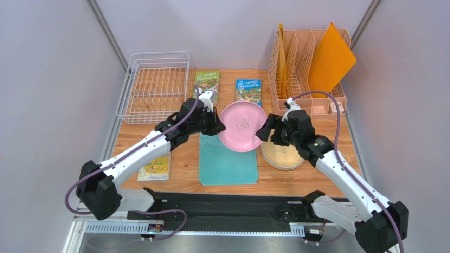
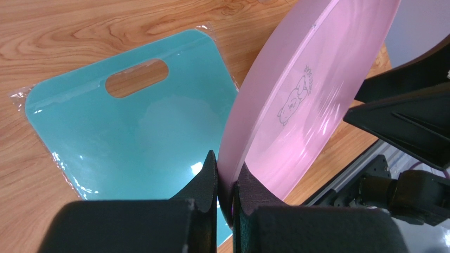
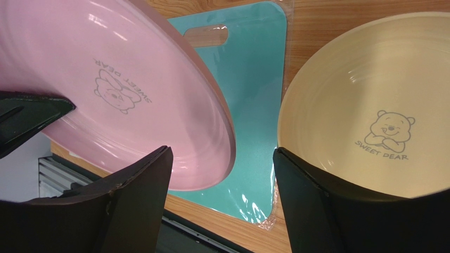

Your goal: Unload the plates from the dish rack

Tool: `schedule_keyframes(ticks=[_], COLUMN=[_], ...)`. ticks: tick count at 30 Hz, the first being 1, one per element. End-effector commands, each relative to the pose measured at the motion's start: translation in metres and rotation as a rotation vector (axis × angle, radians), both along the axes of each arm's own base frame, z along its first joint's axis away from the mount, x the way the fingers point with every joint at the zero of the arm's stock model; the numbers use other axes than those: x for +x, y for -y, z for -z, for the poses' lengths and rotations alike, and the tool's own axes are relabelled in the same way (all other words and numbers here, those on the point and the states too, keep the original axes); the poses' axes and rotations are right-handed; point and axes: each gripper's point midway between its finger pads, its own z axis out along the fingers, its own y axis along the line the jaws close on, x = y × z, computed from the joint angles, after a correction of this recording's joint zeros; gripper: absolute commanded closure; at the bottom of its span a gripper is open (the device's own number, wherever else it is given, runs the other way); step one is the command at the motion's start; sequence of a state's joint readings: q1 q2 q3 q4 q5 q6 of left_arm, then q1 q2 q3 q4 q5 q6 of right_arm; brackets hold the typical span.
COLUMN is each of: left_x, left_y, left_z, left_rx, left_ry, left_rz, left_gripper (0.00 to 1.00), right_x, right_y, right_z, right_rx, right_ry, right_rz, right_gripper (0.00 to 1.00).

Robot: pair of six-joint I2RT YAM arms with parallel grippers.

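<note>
The white wire dish rack [image 1: 156,84] stands at the back left and holds no plates. My left gripper [image 1: 216,125] [image 2: 226,168] is shut on the rim of the pink plate [image 1: 243,126] [image 2: 317,89] and holds it tilted above the teal cutting board. My right gripper [image 1: 265,130] [image 3: 222,153] is open, and its jaws stand on either side of the pink plate's [image 3: 121,89] right edge. A pale yellow plate [image 1: 285,155] [image 3: 369,121] with a bear drawing lies flat on the table at the right. No blue plate shows.
The teal cutting board [image 1: 228,161] [image 2: 132,137] [image 3: 253,79] lies under the pink plate. Two books [image 1: 206,84] [image 1: 248,90] lie at the back and a third [image 1: 155,167] at the front left. A peach file organizer [image 1: 296,58] with an orange folder [image 1: 330,55] stands at the back right.
</note>
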State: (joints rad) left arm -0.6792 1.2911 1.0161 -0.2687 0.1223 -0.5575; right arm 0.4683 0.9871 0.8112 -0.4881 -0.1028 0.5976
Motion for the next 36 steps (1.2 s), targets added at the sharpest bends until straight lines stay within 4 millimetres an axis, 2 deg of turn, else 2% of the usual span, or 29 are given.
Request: schedule_keyframes(ticks=[1, 2, 3, 4, 8, 9, 10, 14, 16, 19, 20, 21, 26, 27, 29, 30, 32, 33, 34, 36], left_x=[0.001, 0.0, -0.001, -0.002, -0.005, -0.006, -0.006, -0.011, -0.013, -0.017, -0.018, -0.019, -0.019, -0.018, -0.015, -0.013, -0.008, -0.006, -0.001, 0.001], left_y=[0.011, 0.011, 0.011, 0.01, 0.011, 0.011, 0.011, 0.015, 0.017, 0.02, 0.021, 0.021, 0.021, 0.02, 0.016, 0.014, 0.005, 0.001, -0.006, -0.015], left_z=[-0.021, -0.022, -0.024, -0.025, -0.028, -0.028, -0.028, -0.031, -0.031, -0.028, -0.028, -0.026, -0.02, -0.019, -0.016, -0.015, -0.014, -0.013, -0.012, -0.013], left_rx=[-0.064, -0.065, -0.066, -0.067, -0.078, -0.079, -0.079, -0.085, -0.089, -0.092, -0.094, -0.091, -0.079, -0.072, -0.048, -0.038, 0.003, 0.02, 0.048, 0.079], left_ry=[0.049, 0.05, 0.052, 0.055, 0.057, 0.058, 0.057, 0.062, 0.059, 0.047, 0.045, 0.04, 0.031, 0.031, 0.035, 0.04, 0.06, 0.069, 0.088, 0.106], left_rz=[0.015, 0.018, 0.022, 0.021, 0.03, 0.034, 0.035, 0.069, 0.084, 0.108, 0.114, 0.118, 0.12, 0.117, 0.093, 0.085, 0.045, 0.029, -0.002, -0.031], left_gripper=[1.0, 1.0, 1.0, 1.0, 1.0, 1.0, 1.0, 1.0, 1.0, 1.0, 1.0, 1.0, 1.0, 0.86, 0.67, 0.49, 0.34, 0.29, 0.06, 0.03], right_x=[0.021, 0.021, 0.022, 0.023, 0.025, 0.025, 0.026, 0.027, 0.028, 0.028, 0.027, 0.027, 0.026, 0.023, 0.024, 0.019, 0.018, 0.011, 0.01, -0.001], right_y=[-0.002, -0.002, -0.001, -0.002, -0.005, -0.005, -0.005, -0.006, -0.006, -0.009, -0.01, -0.01, -0.003, 0.003, 0.019, 0.026, 0.044, 0.054, 0.068, 0.088], right_z=[-0.021, -0.018, -0.016, -0.014, -0.009, -0.008, -0.007, -0.007, -0.006, -0.005, -0.004, -0.005, -0.001, 0.003, 0.0, 0.004, -0.001, 0.004, 0.0, 0.007], right_rx=[0.005, 0.002, -0.002, -0.004, -0.009, -0.01, -0.009, -0.011, -0.013, -0.019, -0.017, -0.017, -0.033, -0.048, -0.077, -0.1, -0.129, -0.157, -0.179, -0.216], right_ry=[0.082, 0.078, 0.077, 0.074, 0.061, 0.058, 0.06, 0.069, 0.076, 0.087, 0.086, 0.09, 0.083, 0.065, 0.07, 0.051, 0.061, 0.032, 0.041, -0.011], right_rz=[0.035, 0.04, 0.045, 0.041, 0.025, 0.027, 0.027, 0.018, 0.015, -0.01, -0.018, -0.023, 0.01, 0.033, 0.106, 0.123, 0.196, 0.222, 0.28, 0.348], right_gripper=[0.27, 0.3, 0.4, 0.42, 0.45, 0.51, 0.53, 0.52, 0.56, 0.73, 0.89, 0.98, 1.0, 1.0, 1.0, 1.0, 1.0, 1.0, 1.0, 1.0])
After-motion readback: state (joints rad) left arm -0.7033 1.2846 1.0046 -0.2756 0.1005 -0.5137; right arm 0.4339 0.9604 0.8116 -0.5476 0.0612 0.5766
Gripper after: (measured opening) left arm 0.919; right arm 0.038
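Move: The pink plate, its left rim still pinched in the left hand, has its middle about 8 cm to that hand's right and level with it. From the open right hand, the plate's middle lies some 8 cm left and 3 cm ahead at about the same height. The yellow plate stack is about 10 cm right, 2 cm back and 14 cm below the right hand; the cutting board is some 13 cm left, 5 cm back and 15 cm below. The pink plate passes from hand to hand in the air: the right hand eases about 1.5 cm forward and as much down around the near-side right rim, then closes its fingers and pinches it. The left hand stays almost in place and only then opens wide, letting go of the left rim, while the right hand draws the plate some 5 cm rightward, turning about 10 degrees clockwise at the end. ##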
